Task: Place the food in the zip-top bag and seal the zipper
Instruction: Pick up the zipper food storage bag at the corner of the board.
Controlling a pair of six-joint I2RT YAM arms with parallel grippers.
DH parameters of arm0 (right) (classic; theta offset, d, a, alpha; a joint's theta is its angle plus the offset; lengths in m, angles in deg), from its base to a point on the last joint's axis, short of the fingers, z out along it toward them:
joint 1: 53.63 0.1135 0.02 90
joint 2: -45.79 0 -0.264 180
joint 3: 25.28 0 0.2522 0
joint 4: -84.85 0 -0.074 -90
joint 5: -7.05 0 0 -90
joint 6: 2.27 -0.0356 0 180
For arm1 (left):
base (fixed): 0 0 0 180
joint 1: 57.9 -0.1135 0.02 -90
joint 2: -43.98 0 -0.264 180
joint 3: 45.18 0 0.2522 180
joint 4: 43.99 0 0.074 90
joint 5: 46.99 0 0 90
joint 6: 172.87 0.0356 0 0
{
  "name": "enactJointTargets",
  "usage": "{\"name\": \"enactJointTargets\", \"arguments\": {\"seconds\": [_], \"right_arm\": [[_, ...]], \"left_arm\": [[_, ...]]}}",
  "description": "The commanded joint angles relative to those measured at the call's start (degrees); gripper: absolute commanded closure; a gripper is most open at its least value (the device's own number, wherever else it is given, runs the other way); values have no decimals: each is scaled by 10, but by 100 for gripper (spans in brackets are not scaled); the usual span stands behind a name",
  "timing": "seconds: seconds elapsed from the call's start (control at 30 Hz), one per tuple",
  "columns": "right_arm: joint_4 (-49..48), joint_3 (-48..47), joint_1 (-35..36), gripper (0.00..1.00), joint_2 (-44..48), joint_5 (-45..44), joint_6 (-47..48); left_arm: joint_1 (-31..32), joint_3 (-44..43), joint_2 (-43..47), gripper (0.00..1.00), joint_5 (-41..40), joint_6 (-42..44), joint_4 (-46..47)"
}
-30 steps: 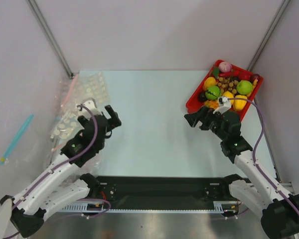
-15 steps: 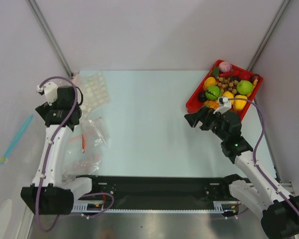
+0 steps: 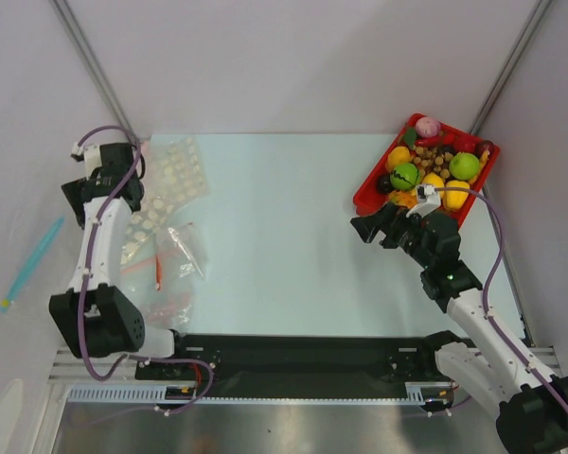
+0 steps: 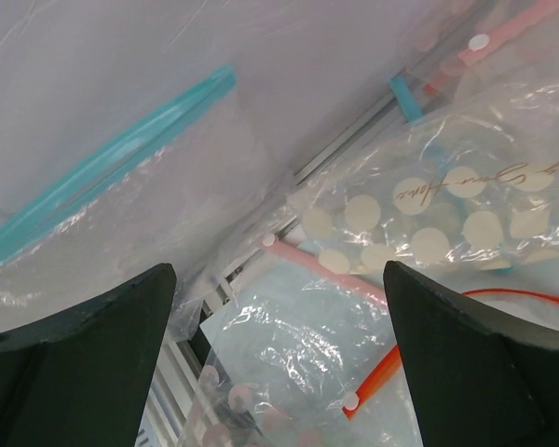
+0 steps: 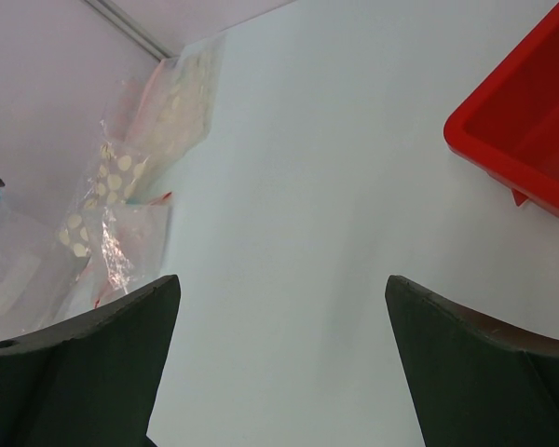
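The food [image 3: 426, 168] lies heaped in a red tray [image 3: 367, 200] at the back right: a dark-marked green fruit [image 3: 404, 176], yellow pieces [image 3: 456, 195] and others. The zip-top bag [image 4: 172, 209] is clear, and its teal zipper [image 3: 33, 257] shows far left, beyond the table's left edge. In the left wrist view the zipper [image 4: 112, 158] runs slanted at the upper left. My left gripper [image 3: 77, 193] [image 4: 278, 279] is open above the pile of bags at the left edge, holding nothing. My right gripper [image 3: 373, 226] [image 5: 284, 284] is open over bare table, near the tray's front.
Several clear bags [image 3: 166, 180] with pink or red strips [image 4: 391, 368] and white dots lie along the table's left side. They also show in the right wrist view [image 5: 121, 196]. The red tray's corner [image 5: 522, 140] is at the right there. Walls close in both sides.
My left arm has swung from the left-middle of the table out to the far left edge, over the bags. The right arm has not moved.
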Motion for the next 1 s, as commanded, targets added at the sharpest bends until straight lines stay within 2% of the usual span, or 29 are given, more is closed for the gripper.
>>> {"name": "enactJointTargets", "arguments": {"seconds": [0.0,0.07,0.23,0.3,0.37,0.47,0.53,0.67,0.9,0.97], "right_arm": [[-14,-15,-1,0,7,8,6],[-17,-14,-1,0,5,11,5],[-25,-9,0,0,-3,12,1],[-30,-13,0,0,-9,24,-2],[-29,-16,0,0,-4,32,-3],[-27,-8,0,0,13,31,-5],[-30,-3,0,1,20,27,-7],[-32,1,1,0,17,27,-11],[-44,4,1,0,11,36,-15],[-45,3,2,0,10,36,-15]], "left_arm": [[-5,-70,-50,0,34,65,-20],[-5,-91,-80,0,66,86,-23],[-21,-116,-106,0,24,115,-38],[-35,-91,-102,0,6,143,-1],[-62,-87,-117,0,11,137,-6],[-79,-89,-163,0,-56,123,-8],[-89,-139,-203,0,-85,109,-30],[-134,-232,-250,0,-82,92,-87],[-195,-233,-293,0,-33,47,-91],[-199,-214,-298,4,-14,55,-76]]}}
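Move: The blue-zippered storage bag leans off the board's left edge; its farther zipper end lies about 14 cm to the left hand's left, 3 cm back and 7 cm below. On the board, roughly 20 cm down, a dotted bag lies about 9 cm right and level ahead; a small clear bag lies some 17 cm right and 9 cm back. From the right hand, that zipper end is around 67 cm left, 3 cm back and 6 cm lower. The left hand, fingers open, dips forward and back, then swings about 13 cm left, sinking 5, to the zipper end. ##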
